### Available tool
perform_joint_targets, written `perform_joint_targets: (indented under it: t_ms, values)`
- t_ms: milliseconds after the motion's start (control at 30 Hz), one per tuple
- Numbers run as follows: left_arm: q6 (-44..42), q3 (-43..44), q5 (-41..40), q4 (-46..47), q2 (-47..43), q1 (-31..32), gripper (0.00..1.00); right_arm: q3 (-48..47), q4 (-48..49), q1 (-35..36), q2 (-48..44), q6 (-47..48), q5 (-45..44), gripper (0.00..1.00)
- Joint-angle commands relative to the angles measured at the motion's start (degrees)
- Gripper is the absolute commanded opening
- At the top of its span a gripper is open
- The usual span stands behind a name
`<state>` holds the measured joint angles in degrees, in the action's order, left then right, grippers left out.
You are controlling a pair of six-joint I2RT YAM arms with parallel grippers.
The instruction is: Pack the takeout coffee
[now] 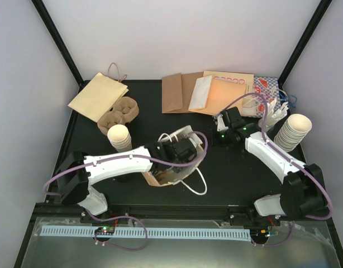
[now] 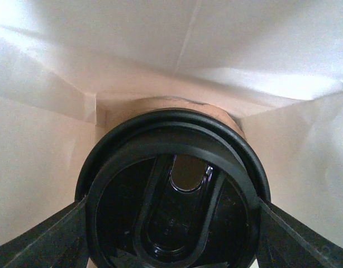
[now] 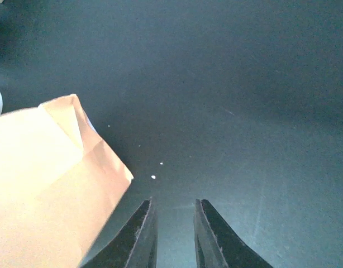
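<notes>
A takeout coffee cup fills the lower middle of the left wrist view, seen from above by its round black sip lid [image 2: 174, 206]. It sits inside a brown paper bag [image 2: 255, 50] whose white inner walls surround it. My left gripper [image 2: 172, 204] is shut on the cup, one black finger [image 2: 43, 243] on each side of the lid. From above, the left arm reaches into the brown handled bag [image 1: 185, 137] at the table's centre, and cup and fingers are hidden there. My right gripper [image 3: 173, 201] hovers over bare black table [image 3: 227, 100], jaws slightly open and holding nothing. In the top view the right gripper [image 1: 219, 129] is right of the bag.
A brown pulp carrier tray [image 1: 119, 112] and a stack of lidless cups [image 1: 119, 137] stand at the left. Another cup stack [image 1: 294, 131] stands at the right. Flat kraft bags [image 1: 210, 92] lie along the back, one more [image 1: 98, 96] at back left. A kraft bag corner [image 3: 48, 178] lies left of my right fingers.
</notes>
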<state>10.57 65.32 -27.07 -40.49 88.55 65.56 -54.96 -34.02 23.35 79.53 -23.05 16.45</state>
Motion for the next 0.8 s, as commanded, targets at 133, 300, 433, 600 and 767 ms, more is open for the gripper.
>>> perform_joint_targets:
  t_ms: [133,300,433,600,767]
  values:
    - [-0.07,4.09,16.06,-8.09,3.75,-9.73,0.34,-0.10,-5.44,-0.42,-5.52,2.10,-4.38,0.22]
    - [0.86,5.94,19.81,-10.62,4.44,-13.60,0.34,0.94,-6.76,-0.41,-7.78,2.61,-5.77,0.22]
    - [1.84,6.08,23.05,-12.42,5.24,-16.39,0.34,1.50,-7.61,-0.53,-9.30,2.83,-6.15,0.22]
    - [1.91,6.07,25.58,-14.11,6.40,-18.48,0.34,2.59,-8.14,-0.55,-10.90,2.92,-5.99,0.22]
    - [1.95,7.78,26.61,-16.68,9.04,-18.98,0.34,3.55,-8.41,-0.48,-12.43,2.76,-6.03,0.22]
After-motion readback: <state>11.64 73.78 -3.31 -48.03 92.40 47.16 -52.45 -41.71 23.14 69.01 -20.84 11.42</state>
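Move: The open paper bag surrounds the left gripper, its middle about 2 cm below the fingers and 1 cm left, level front to back; its lidded coffee cup is already gripped inside. The white cup stack is some 20 cm left of this gripper and 6 cm ahead; black lids sit 20 cm left and 2 cm back; the pulp cup carriers some 22 cm left and 20 cm ahead. From the right gripper, the bag is about 17 cm left and 7 cm back. Keep the left gripper's hold on the lidded cup inside the bag and carry it forward about 4.5 cm and left some 2.5 cm, nearly level, slowing to the end, while tipping the fingers down roughly 20 degrees so they point nearly straight down. Draw the empty, nearly shut right gripper back, right and up, some 3 cm each way at most, away from the bag. ##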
